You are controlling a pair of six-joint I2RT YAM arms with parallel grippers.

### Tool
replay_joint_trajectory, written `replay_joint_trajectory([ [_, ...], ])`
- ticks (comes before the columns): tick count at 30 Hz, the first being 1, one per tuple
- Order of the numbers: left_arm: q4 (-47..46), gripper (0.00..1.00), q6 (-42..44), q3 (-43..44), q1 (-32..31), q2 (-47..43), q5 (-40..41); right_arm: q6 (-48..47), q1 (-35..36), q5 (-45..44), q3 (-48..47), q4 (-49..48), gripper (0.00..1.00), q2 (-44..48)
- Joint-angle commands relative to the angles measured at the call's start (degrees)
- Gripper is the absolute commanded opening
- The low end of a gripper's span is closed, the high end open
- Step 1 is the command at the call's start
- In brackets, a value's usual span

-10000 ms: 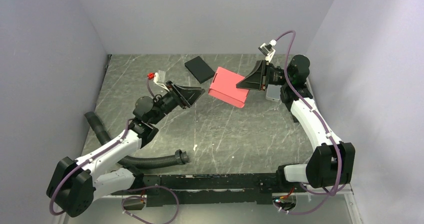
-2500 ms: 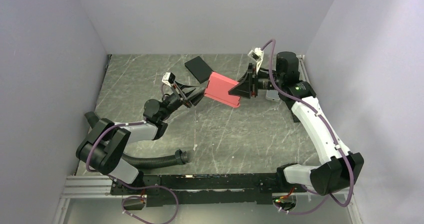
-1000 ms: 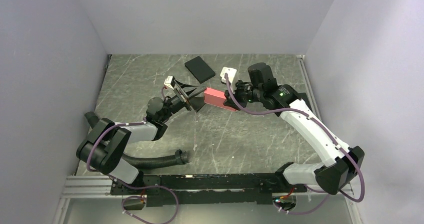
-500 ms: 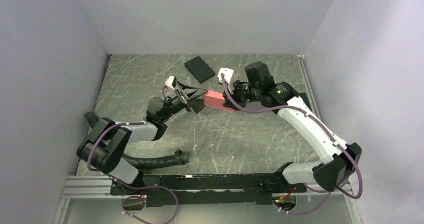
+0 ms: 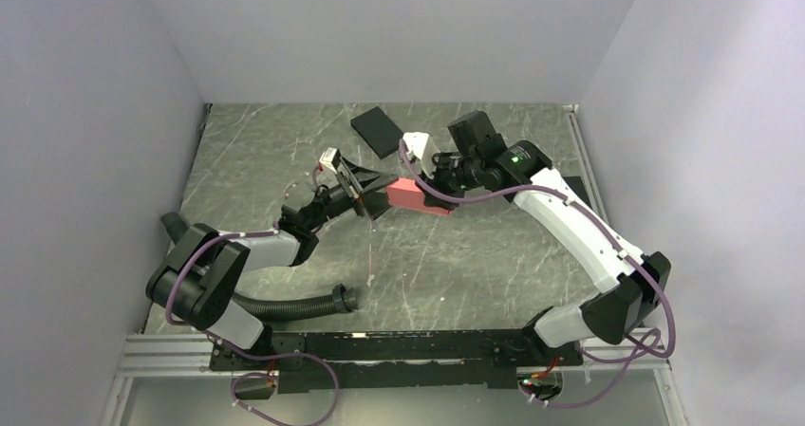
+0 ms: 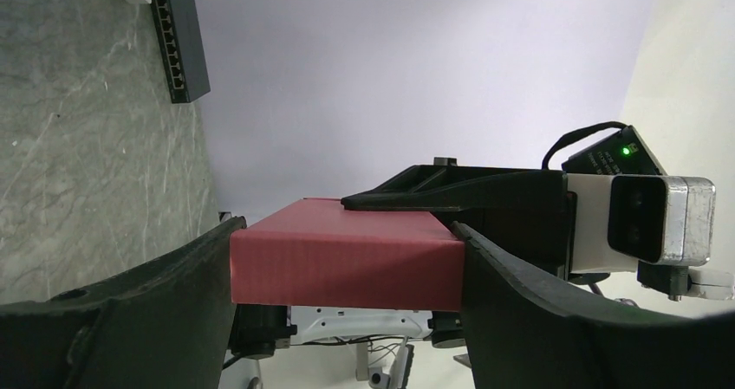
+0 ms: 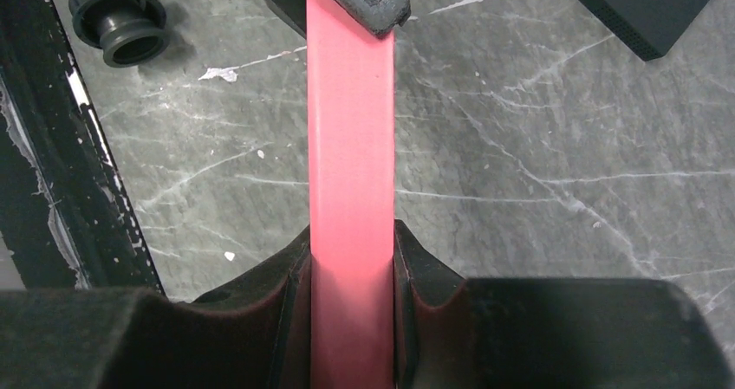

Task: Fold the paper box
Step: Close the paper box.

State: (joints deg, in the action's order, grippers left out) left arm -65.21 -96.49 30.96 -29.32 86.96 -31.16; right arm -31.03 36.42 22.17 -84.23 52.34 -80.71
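The pinkish-red paper box (image 5: 414, 198) is folded into a flat rectangular shape and hangs above the middle of the table, between the two arms. My right gripper (image 5: 439, 187) is shut on one end; in the right wrist view the paper box (image 7: 351, 146) runs straight up between its fingers (image 7: 416, 276). My left gripper (image 5: 373, 192) meets the other end. In the left wrist view the paper box (image 6: 347, 263) fills the gap, and both left fingers (image 6: 173, 294) touch its sides.
A black flat box (image 5: 380, 132) lies at the back of the table, behind the paper box. A black corrugated hose (image 5: 285, 305) lies near the left arm's base. A dark rail (image 5: 380, 345) runs along the near edge. Grey walls stand on three sides.
The right arm has carried the paper box a little left toward the left gripper. The left gripper's fingers are wider apart than before and now touch the box's end.
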Motion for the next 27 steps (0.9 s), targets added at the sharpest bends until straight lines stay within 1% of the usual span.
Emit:
replay_joint_trajectory([
  [1,-10.01,0.62,-2.59,2.08,-1.23,-1.67,-3.41,-1.03,0.72,-0.56,-3.49,1.46,0.17,-2.43],
  [3,-12.94,0.58,-4.41,1.35,-0.94,-0.58,-2.92,-0.06,0.65,0.18,-4.66,1.30,0.27,-2.60],
  [6,-16.32,0.54,-6.16,0.44,-0.58,0.41,-1.73,1.63,0.20,1.27,-6.77,1.27,0.47,-2.68],
  [9,-18.11,0.53,-7.05,-0.30,-0.07,0.75,-0.68,2.76,-0.98,4.74,-9.20,2.17,0.62,-2.57],
  [10,-18.30,0.52,-7.21,-0.55,0.13,0.69,-0.32,3.14,-1.98,6.43,-10.34,2.49,0.65,-2.38],
  [15,-18.78,0.52,-7.68,-1.23,0.84,0.73,0.60,4.44,-7.17,16.24,-13.78,4.22,0.72,-0.07],
  [18,-21.02,0.51,-8.24,-1.54,1.14,1.57,1.27,5.50,-11.35,22.35,-13.27,3.95,0.75,2.46],
  [19,-22.29,0.51,-8.50,-1.64,1.33,2.08,1.61,6.03,-13.08,24.49,-12.07,3.02,0.76,3.66],
  [22,-23.69,0.51,-8.44,-1.32,1.62,2.97,2.06,9.49,-18.31,31.94,-5.91,-2.88,0.85,8.41],
  [25,-23.68,0.52,-7.97,-0.11,1.64,3.40,1.91,14.22,-24.15,39.84,3.62,-13.20,0.96,14.26],
  [27,-23.66,0.51,-8.11,1.09,1.64,3.70,1.93,15.55,-27.09,45.65,9.08,-18.65,0.99,16.06],
])
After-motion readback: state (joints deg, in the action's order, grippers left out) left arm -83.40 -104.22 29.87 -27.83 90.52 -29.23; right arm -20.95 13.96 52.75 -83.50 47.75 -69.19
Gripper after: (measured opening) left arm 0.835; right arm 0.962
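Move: The closed red paper box is shared between both hands: its middle lies about 6 cm to the left hand's right and a centimetre back, and some 3 cm to the left of the right hand point and about level with it. The black slab lies on the table roughly 28 cm ahead of the left hand, 3 cm to its left and 23 cm below. The hose end is some 18 cm back, 12 cm left and equally low. The right hand opens from its narrow pinch on the box's edges to nearly full width, lets the box go and climbs about 10 cm, bearing off some 5 cm to the right in the later part while its fingers swing up nearly 30 degrees out of their downward slant. The left hand keeps the box's near end clamped between its fingers and raises it around 4 cm with a slight drift left, its fingertips tilting up by about 10 degrees. ##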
